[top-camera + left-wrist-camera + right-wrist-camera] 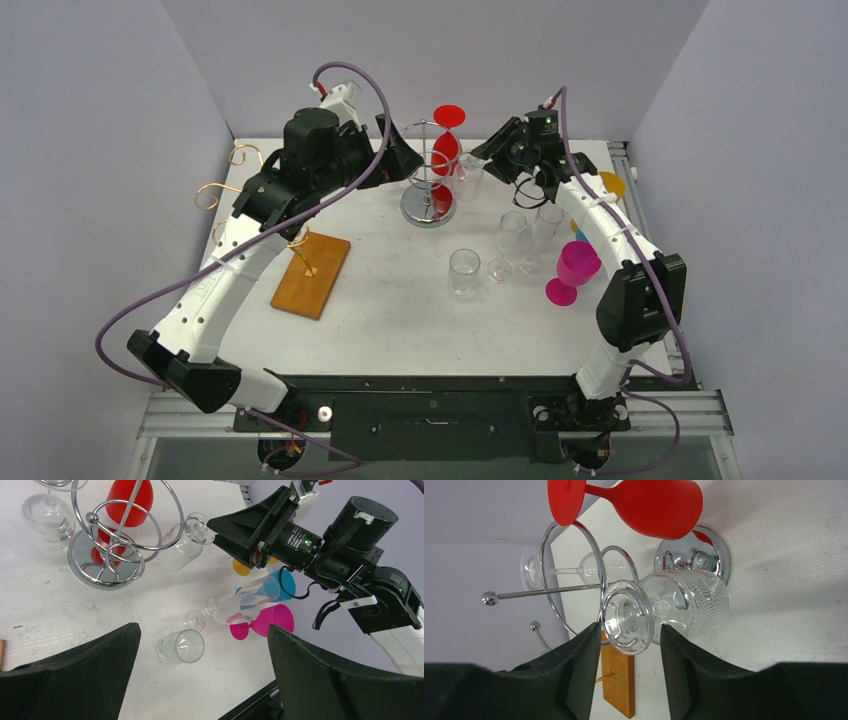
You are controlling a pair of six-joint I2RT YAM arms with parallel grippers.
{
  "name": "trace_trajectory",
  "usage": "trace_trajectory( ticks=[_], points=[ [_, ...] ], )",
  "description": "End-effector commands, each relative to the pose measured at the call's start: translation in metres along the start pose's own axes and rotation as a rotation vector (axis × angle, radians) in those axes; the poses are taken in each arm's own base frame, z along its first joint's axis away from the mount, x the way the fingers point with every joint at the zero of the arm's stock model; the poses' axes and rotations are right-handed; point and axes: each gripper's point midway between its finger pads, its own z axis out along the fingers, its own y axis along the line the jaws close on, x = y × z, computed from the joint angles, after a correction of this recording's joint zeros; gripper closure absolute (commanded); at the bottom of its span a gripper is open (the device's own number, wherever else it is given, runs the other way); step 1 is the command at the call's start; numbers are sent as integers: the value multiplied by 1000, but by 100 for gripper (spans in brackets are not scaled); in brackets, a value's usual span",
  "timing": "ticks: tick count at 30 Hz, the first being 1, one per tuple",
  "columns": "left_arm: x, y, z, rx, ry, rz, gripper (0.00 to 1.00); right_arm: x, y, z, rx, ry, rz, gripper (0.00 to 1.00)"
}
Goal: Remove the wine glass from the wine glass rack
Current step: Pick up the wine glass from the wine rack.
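A chrome wire rack (428,190) stands at the back middle of the table. A red wine glass hangs on it upside down. A clear patterned wine glass (694,602) hangs on the rack's right side, foot (628,617) towards my right wrist camera. My right gripper (629,630) is open, with the foot between its fingertips; I see no firm contact. The left wrist view shows the clear glass (180,547) with the right gripper (215,527) at its foot. My left gripper (202,629) is wide open and empty, left of the rack (107,570).
A clear tumbler (463,272), several clear stemmed glasses (515,235) and a magenta glass (572,270) stand in front and to the right of the rack. A wooden board (312,273) with a gold wire stand lies at the left. A blue cup (280,585) lies by the magenta glass.
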Motion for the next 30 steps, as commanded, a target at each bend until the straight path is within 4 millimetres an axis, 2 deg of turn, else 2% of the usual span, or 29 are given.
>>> trace_trajectory(
  ticks=[1, 8, 20, 30],
  points=[
    [-18, -13, -16, 56, -65, 15, 4, -3, 4, 9, -17, -31, 13, 58],
    [-18, -11, -16, 55, -63, 11, 4, 0, 5, 13, -36, -17, 37, 61],
    [-16, -8, -13, 54, -58, 2, 4, 3, 9, 10, -66, -5, 51, 88],
    [-14, -5, -10, 49, -53, -2, 4, 5, 10, 3, -75, 1, 53, 96]
  ],
)
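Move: The clear wine glass hangs upside down on the right side of the rack. Its foot already reaches between the right fingertips, and its middle is about 2 cm ahead, 2 cm left and 6 cm below that hand. The red wine glass hangs some 12 cm ahead and 7 cm left, 5 cm lower; the rack's post is about 5 cm ahead and 11 cm left. From the left hand the clear glass lies roughly 13 cm ahead, 13 cm right and 18 cm below. The clear wine glass's foot is pinched at its near rim. The right hand first sinks a good 1.5 cm while edging forward, then comes back up about half a centimetre, ending some 1 cm farther forward and slightly left. On the way up its half-open fingers finish closing on the rim and keep squeezing, with rising gripper effort, as the wrist rolls barely 5 degrees. ##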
